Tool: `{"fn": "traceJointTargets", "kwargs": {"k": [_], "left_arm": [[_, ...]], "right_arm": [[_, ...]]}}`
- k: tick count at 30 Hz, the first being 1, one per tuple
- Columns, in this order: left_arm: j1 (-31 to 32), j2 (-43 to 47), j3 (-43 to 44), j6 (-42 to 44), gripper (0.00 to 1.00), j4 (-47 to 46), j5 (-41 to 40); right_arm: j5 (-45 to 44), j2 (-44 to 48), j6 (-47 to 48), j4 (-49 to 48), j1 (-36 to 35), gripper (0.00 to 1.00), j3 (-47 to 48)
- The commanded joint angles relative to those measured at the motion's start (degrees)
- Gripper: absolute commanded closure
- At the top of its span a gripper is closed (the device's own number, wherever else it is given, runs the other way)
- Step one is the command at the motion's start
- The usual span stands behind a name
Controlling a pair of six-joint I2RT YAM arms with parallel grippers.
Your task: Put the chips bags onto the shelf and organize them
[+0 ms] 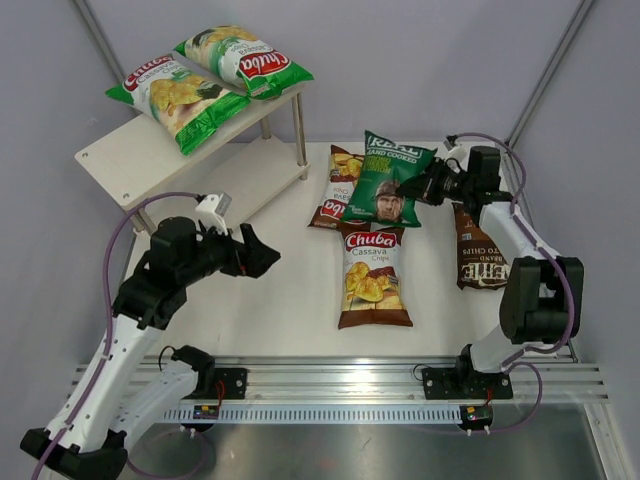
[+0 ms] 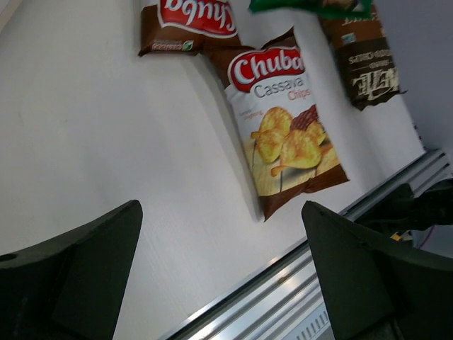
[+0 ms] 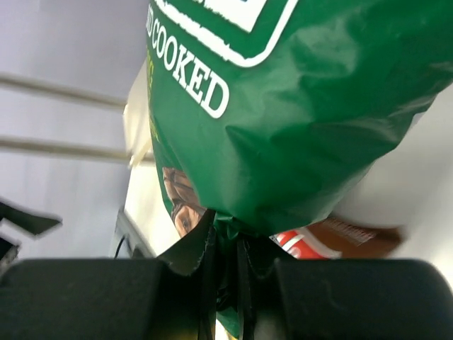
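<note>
Two green-white Chuba bags (image 1: 177, 98) (image 1: 243, 58) lie on the top board of the shelf (image 1: 125, 160) at the back left. My right gripper (image 1: 432, 186) is shut on the edge of the dark green bag with a man's face (image 1: 387, 182), which fills the right wrist view (image 3: 283, 106), and holds it above the table. A brown Chuba bag (image 1: 372, 275) lies flat at the middle; it also shows in the left wrist view (image 2: 287, 134). A second brown Chuba bag (image 1: 338, 188) lies partly under the green one. The Kettle bag (image 1: 481, 250) lies at the right. My left gripper (image 1: 262, 255) is open and empty over the table's left side.
The shelf's lower board (image 1: 240, 190) sits just above the table beside a metal leg (image 1: 299, 130). An aluminium rail (image 1: 340, 380) runs along the table's near edge. Grey walls close the back and sides.
</note>
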State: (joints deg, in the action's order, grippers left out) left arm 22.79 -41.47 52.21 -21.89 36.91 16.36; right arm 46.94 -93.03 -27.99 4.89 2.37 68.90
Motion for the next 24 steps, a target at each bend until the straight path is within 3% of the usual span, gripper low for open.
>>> {"fn": "traceJointTargets", "kwargs": {"k": [1, 11, 17, 24], "left_arm": [[0.2, -2.8, 3.8, -3.9, 0.01, -8.4, 7.5], [0.9, -7.4, -3.9, -9.3, 0.01, -19.3, 17.5], [4.0, -8.6, -9.5, -14.4, 0.01, -32.5, 24.9], [7.2, -12.8, -8.5, -13.9, 0.01, -32.1, 19.9]], "right_arm": [[3.6, 6.8, -3.5, -6.5, -5.3, 0.87, -5.8], [4.9, 21.8, -11.1, -18.7, -17.8, 0.86, -20.6], [4.4, 27.5, -13.4, -21.4, -21.6, 0.86, -24.2], [8.9, 30.5, -21.6, -32.4, -23.2, 0.85, -27.5]]}}
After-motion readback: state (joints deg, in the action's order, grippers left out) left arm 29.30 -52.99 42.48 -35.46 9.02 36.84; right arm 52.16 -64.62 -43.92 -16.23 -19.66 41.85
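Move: Held in the right fingers by its right-hand edge, the green bag has its middle about 5 cm left and 2 cm ahead of them, to be taken to the open left gripper, roughly 33 cm left, 22 cm back and 4 cm higher. On the table some 18 cm below the right hand lie the near brown bag, 15 cm back and 8 cm left, and the far brown bag, 10 cm ahead and 15 cm left. From the left gripper the green bag is about 24 cm ahead, 28 cm right and a little lower. Back and to the left the right hand sweeps fast, about 19 cm back and 13 cm left, climbing some 5 cm in the later part and swinging counter-clockwise, its grip on the green bag kept. The left hand comes rightward to meet it, nearly 10 cm, briefly rising and then dipping, rolling and turning some 20 degrees clockwise, fingers still wide open towards the bag's free edge. ##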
